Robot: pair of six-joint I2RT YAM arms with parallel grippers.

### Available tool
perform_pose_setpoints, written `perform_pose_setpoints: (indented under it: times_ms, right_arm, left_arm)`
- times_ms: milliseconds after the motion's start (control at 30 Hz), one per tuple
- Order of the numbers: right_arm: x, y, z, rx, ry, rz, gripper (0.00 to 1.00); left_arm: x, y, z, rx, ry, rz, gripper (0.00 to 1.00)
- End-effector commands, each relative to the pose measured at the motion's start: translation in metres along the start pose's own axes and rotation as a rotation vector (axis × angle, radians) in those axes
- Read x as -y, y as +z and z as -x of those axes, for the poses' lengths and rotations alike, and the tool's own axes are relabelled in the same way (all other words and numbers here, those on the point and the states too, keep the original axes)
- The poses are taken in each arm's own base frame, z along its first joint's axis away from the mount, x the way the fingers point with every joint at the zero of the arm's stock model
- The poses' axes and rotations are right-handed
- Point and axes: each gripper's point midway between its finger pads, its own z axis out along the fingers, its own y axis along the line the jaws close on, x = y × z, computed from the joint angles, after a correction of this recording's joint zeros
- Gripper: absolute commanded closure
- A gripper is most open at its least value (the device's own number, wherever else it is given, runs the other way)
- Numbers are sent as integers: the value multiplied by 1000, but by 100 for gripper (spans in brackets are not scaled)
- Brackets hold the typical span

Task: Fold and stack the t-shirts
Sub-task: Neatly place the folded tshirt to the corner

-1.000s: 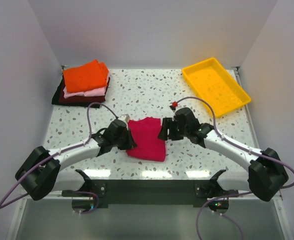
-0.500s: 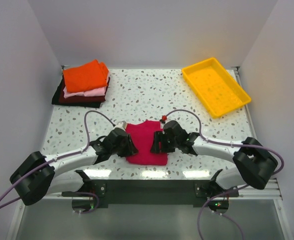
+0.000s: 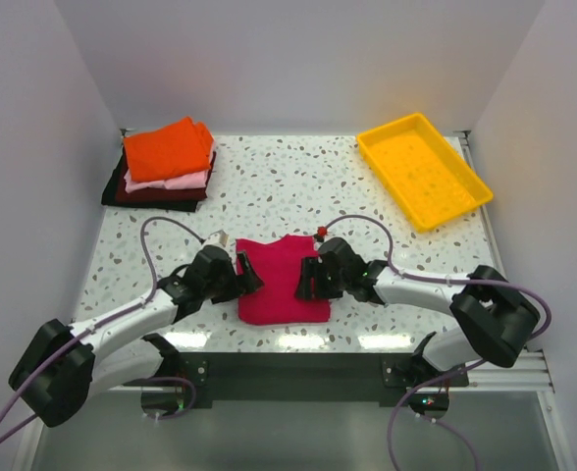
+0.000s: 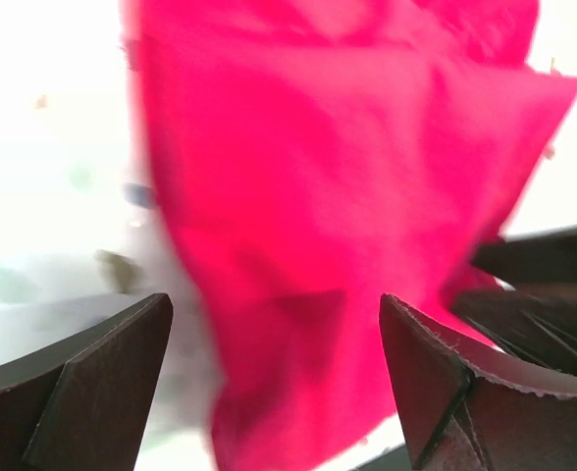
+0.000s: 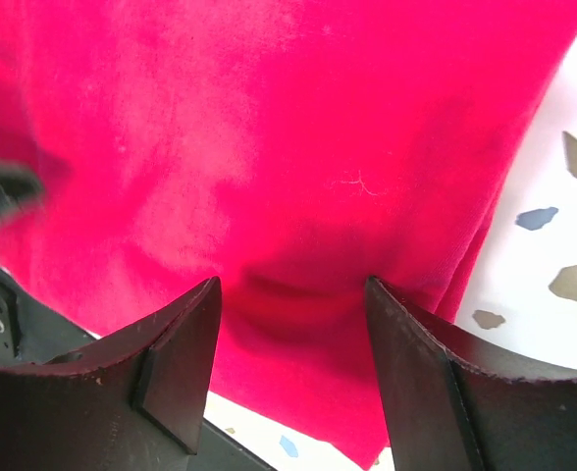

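A crimson-magenta t-shirt (image 3: 281,285) lies folded into a rough square near the table's front edge, between my two grippers. My left gripper (image 3: 247,276) stands at the shirt's left edge with its jaws wide apart. In the left wrist view the blurred cloth (image 4: 347,196) lies beyond the left gripper (image 4: 274,329), gripped by neither finger. My right gripper (image 3: 307,280) rests on the shirt's right part. In the right wrist view a small wrinkle of cloth (image 5: 298,294) lies between its fingers (image 5: 181,363). Folded orange (image 3: 168,149), pale pink (image 3: 179,182) and dark maroon (image 3: 149,195) t-shirts are stacked at the back left.
A yellow plastic tray (image 3: 423,169) sits at the back right, tilted toward the right wall. White walls close in the left, right and back sides. The dark front rail (image 3: 288,368) runs just below the shirt. Speckled tabletop (image 3: 279,186) lies between the stack and the tray.
The left gripper drew the crimson shirt's left edge a little to the left, and the right gripper came down over the shirt. The left gripper then opened wide, let go of the shirt's left edge and shifted slightly left. The right gripper's jaws stayed as they were.
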Motion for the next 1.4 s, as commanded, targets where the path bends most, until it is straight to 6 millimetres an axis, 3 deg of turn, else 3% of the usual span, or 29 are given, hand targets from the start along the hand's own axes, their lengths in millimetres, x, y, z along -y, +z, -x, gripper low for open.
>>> perform_pose_setpoints:
  times_ms: [0, 167, 400, 500, 667, 1033, 1133, 1233, 1367]
  right_arm:
    - [26, -4, -8, -9, -7, -110, 36]
    - [25, -5, -7, -7, -8, -108, 36]
    - [23, -4, -5, -2, -7, -104, 36]
    - [22, -3, -4, 0, -9, -102, 36]
    - [18, -2, -1, 4, -8, -90, 36]
    - [15, 0, -5, 3, 3, -54, 36]
    - [13, 0, -5, 3, 4, -45, 36]
    - [14, 0, -5, 4, 4, -46, 36]
    - [12, -5, -4, 13, 0, -38, 36]
  left_arm:
    - [-28, -1, 7, 23, 17, 65, 9]
    - [-42, 2, 7, 22, 10, 98, 7]
    - [-22, 16, -6, 4, -46, -70, 5]
    - [-22, 21, -22, -33, -87, -104, 5]
    - [-12, 29, -42, -70, -72, -99, 4]
    - [5, 52, -53, -95, -75, -95, 8]
    - [3, 58, -59, -108, -66, -69, 16]
    - [-3, 60, -62, -113, -57, -30, 33]
    - [-22, 65, -61, -93, -41, 62, 68]
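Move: The folded pink t-shirt lies under both hands: its middle is about 7 cm to the right of the left hand and level with it fore and aft, some 3 cm lower, with its left edge only about 4 cm to that hand's left. From the right hand, the t-shirt's middle is about 5 cm left and 1 cm down. The stack of folded clothes is roughly 28 cm ahead and 26 cm left of the left hand. The yellow tray is about 29 cm ahead and 32 cm right of the right hand. The t-shirt's left side is gathered by the open left hand, which first swings nearly 3 cm left while dipping, then sweeps about 10 cm right towards the right hand, its left side rolling down some 15 degrees. At the end it sinks about 2 cm and closes on the bunched cloth. The right hand stays put, half-open fingertips still resting on the t-shirt. ##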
